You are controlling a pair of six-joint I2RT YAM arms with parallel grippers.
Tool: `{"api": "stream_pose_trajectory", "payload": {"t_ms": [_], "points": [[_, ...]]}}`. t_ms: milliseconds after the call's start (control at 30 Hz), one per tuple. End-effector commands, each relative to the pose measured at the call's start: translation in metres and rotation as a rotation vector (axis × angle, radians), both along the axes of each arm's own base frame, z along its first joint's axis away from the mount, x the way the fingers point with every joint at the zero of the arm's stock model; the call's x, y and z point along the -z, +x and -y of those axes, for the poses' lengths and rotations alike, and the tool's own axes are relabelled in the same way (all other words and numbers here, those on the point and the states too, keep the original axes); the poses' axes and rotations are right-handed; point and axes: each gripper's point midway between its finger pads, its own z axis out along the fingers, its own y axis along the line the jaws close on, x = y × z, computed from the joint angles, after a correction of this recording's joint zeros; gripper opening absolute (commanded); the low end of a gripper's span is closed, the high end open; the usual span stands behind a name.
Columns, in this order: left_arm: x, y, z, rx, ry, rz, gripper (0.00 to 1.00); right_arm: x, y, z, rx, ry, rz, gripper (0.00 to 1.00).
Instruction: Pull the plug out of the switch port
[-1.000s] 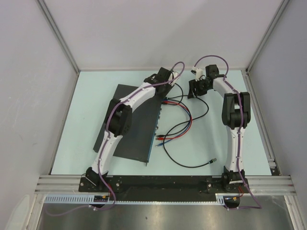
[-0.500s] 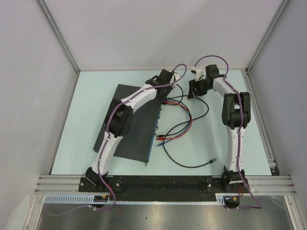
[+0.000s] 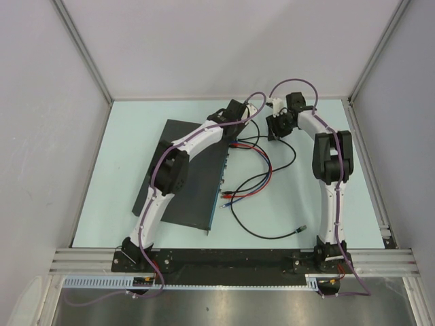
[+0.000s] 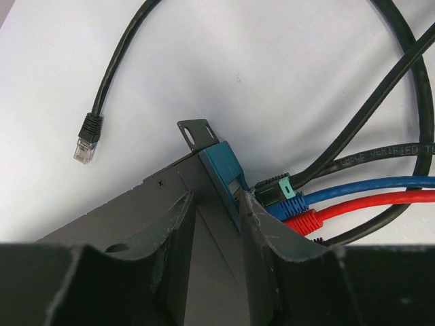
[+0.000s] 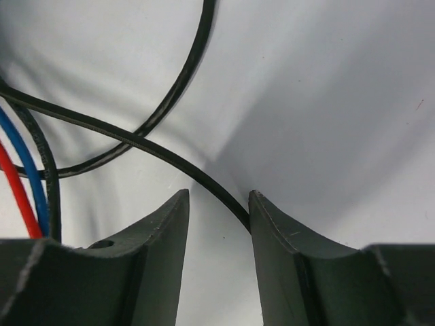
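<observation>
The switch is a flat black box lying at an angle, its blue-grey port face turned to the right. A black plug with a green tab, a blue plug and a red plug sit in its ports. My left gripper straddles the switch's far corner, one finger on the black body and the other against the port face, pressed onto it. My right gripper hangs open over the table, and a black cable crosses the gap and touches its right finger.
A loose black cable ends in a free plug on the table. Black, red and blue cables loop across the table right of the switch, with more plugs in the ports at the near end. Grey walls close in the back and both sides.
My right gripper's jaws have narrowed and that arm has shifted slightly left. The left arm has barely moved.
</observation>
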Motion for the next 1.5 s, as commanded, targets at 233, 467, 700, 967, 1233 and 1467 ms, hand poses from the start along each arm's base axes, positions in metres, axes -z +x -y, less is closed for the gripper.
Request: {"api": "stream_pose_trajectory", "payload": {"t_ms": [233, 467, 700, 967, 1233, 1467], "points": [[0.041, -0.044, -0.041, -0.028, 0.147, -0.214, 0.37, 0.057, -0.048, 0.031, -0.052, -0.319, -0.124, 0.09], [0.037, -0.042, -0.042, -0.039, 0.126, -0.22, 0.36, 0.056, -0.047, 0.041, 0.005, -0.333, -0.127, 0.0], [0.038, -0.039, -0.044, -0.047, 0.121, -0.219, 0.35, 0.057, -0.056, 0.057, 0.04, -0.355, -0.155, 0.0], [0.038, -0.037, -0.045, -0.051, 0.123, -0.214, 0.35, 0.05, -0.076, 0.082, 0.078, -0.363, -0.186, 0.0], [0.022, -0.029, -0.036, -0.046, 0.074, -0.191, 0.34, 0.025, -0.094, 0.066, 0.063, -0.237, -0.164, 0.0], [-0.052, -0.03, -0.013, 0.072, -0.147, -0.162, 0.41, -0.054, -0.098, 0.071, 0.003, -0.124, -0.004, 0.0]]}}
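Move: The plug's black cable lies almost under my right hand, about 1 cm down and 1 cm to its right. Another black cable crosses it some 5 cm to that hand's left. The plug sits in its port, level with my right hand and about 12 cm to its left. From my left hand the plug is about 3 cm to the right and 3 cm below. The blue plug is some 2 cm nearer my base than the plug. I close my right fingers on the black cable, dipping slightly and rolling about 15 degrees so that the hand's left side sinks. Keeping the pinch, I draw the cable away from the port, first mostly right, then back, some 7 cm right and 8 cm back. My left hand stays at the switch's port edge, fingers still parted, bracing it, and only starts lifting at the end. ##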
